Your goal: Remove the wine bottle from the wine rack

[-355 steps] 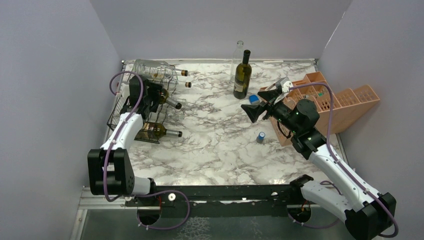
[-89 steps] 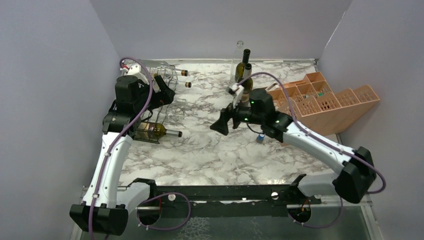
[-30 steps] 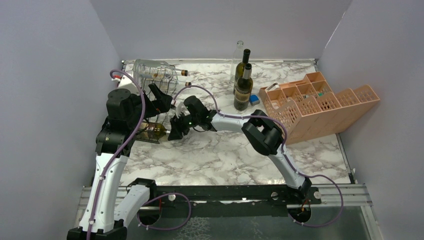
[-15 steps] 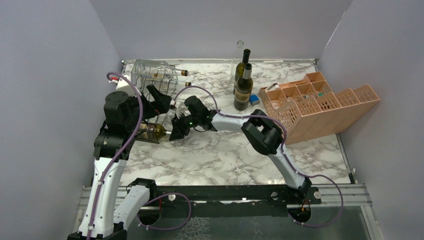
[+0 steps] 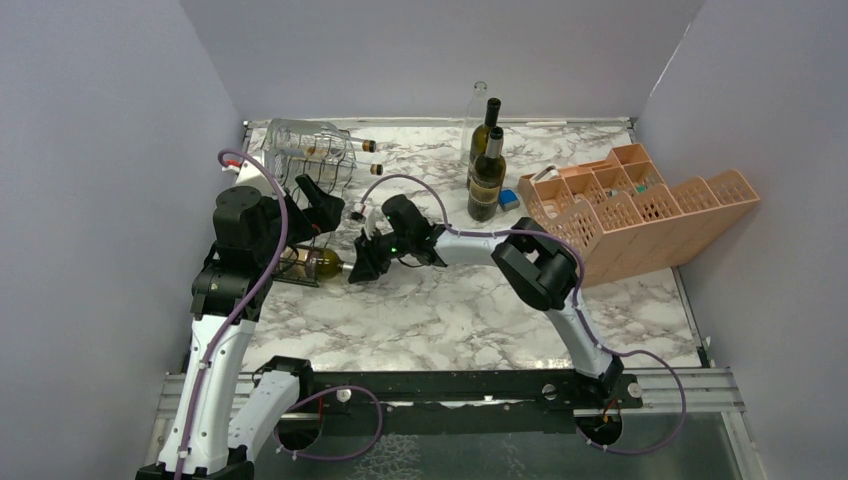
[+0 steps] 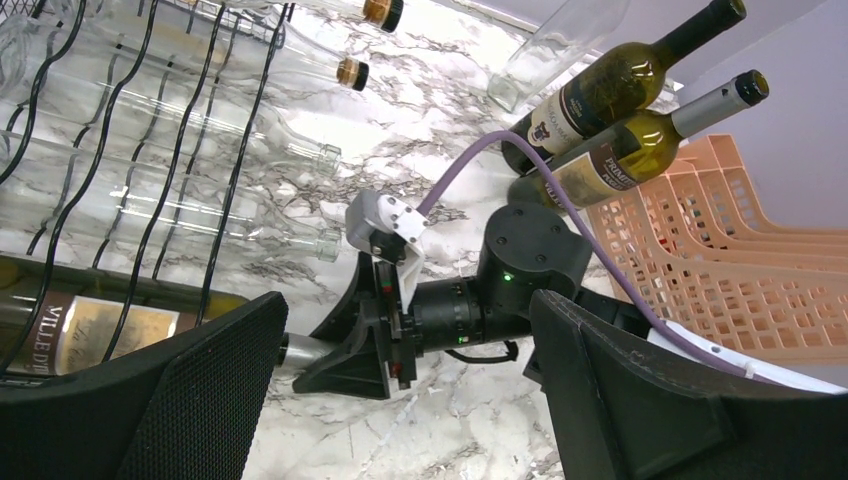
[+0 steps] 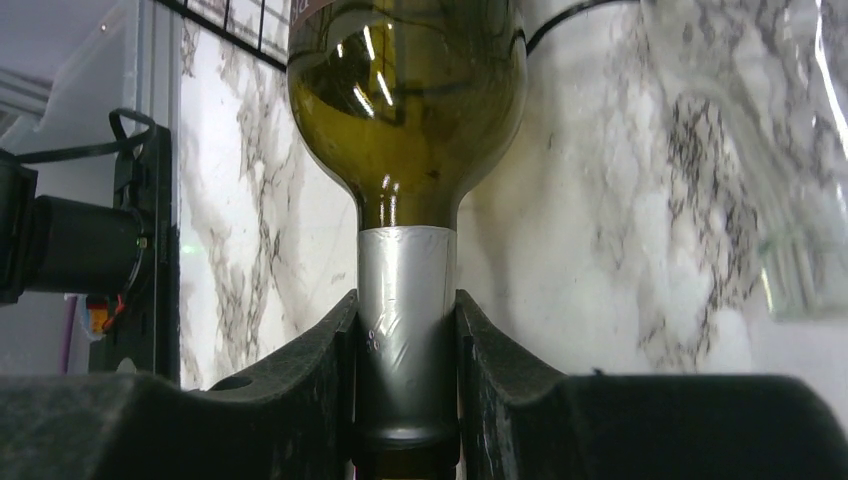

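Note:
The black wire wine rack (image 5: pixel 318 185) stands at the table's left back. In its bottom tier lies a green wine bottle (image 5: pixel 312 262), neck pointing right. My right gripper (image 5: pixel 357 268) is shut on the bottle's silver-foil neck (image 7: pixel 405 290); both pads press its sides in the right wrist view, where the gripper (image 7: pixel 405 345) faces the bottle's shoulder (image 7: pixel 405 90). My left gripper (image 5: pixel 322 205) hovers open above the rack's front. In the left wrist view the left gripper (image 6: pixel 400 400) holds nothing, and the right gripper (image 6: pixel 375 335) and the labelled bottle (image 6: pixel 90 320) show below it.
Clear empty bottles (image 5: pixel 305 140) fill the rack's upper tiers. Two dark wine bottles (image 5: pixel 486 175) and a clear one (image 5: pixel 477 105) stand upright at the back centre. A salmon-orange crate (image 5: pixel 640 205) leans at the right, with a small blue object (image 5: pixel 510 199) beside it.
My right gripper has closed on the bottle's neck and shifted slightly right, away from the rack, with the neck in its grip. The left gripper stays open over the rack.

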Action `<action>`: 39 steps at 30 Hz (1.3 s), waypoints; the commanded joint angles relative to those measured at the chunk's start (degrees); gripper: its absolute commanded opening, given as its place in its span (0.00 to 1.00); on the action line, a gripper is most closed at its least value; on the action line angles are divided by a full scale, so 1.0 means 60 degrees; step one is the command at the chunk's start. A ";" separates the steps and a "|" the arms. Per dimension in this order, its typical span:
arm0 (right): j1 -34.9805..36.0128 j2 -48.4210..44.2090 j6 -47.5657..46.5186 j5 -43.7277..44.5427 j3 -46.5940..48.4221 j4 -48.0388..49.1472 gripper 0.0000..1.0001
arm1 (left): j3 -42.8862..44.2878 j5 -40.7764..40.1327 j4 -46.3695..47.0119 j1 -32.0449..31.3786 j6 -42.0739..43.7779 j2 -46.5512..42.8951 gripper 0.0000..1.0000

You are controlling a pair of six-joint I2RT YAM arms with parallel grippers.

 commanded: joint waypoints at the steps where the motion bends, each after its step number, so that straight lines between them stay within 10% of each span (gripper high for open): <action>1: 0.0052 -0.1025 -0.0025 -0.0527 -0.0893 0.1093 0.12 | 0.0040 -0.0159 0.0026 -0.0035 0.0027 -0.0056 0.98; 18: -0.1170 -0.4946 -0.0100 -0.1135 -0.5186 0.1078 0.01 | 0.0207 0.0312 0.0046 -0.0038 0.0577 0.0319 0.99; 28: -0.1945 -0.7479 0.0393 0.0096 -0.5872 -0.2747 0.01 | -0.0453 0.2833 0.1225 -0.0153 0.1829 0.1227 0.98; 39: -0.2486 -0.9141 0.0416 0.1837 -0.5107 -0.6737 0.01 | -0.2904 0.2465 0.3856 -0.3525 0.4449 0.0620 0.98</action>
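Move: The wine bottle lies in the rack with its neck in the right fingers, its middle about 13 cm left of and 1 cm ahead of that hand. A standing wine bottle is some 30 cm to the right and 16 ahead; the blue-capped vial, about 38 right and 1 ahead. From the open left hand, the held bottle's middle is roughly 12 cm left, 2 back and 25 below. Right hand keeps the neck gripped, drawing the bottle 23 cm right and up; left, open, swings right-down towards it. ##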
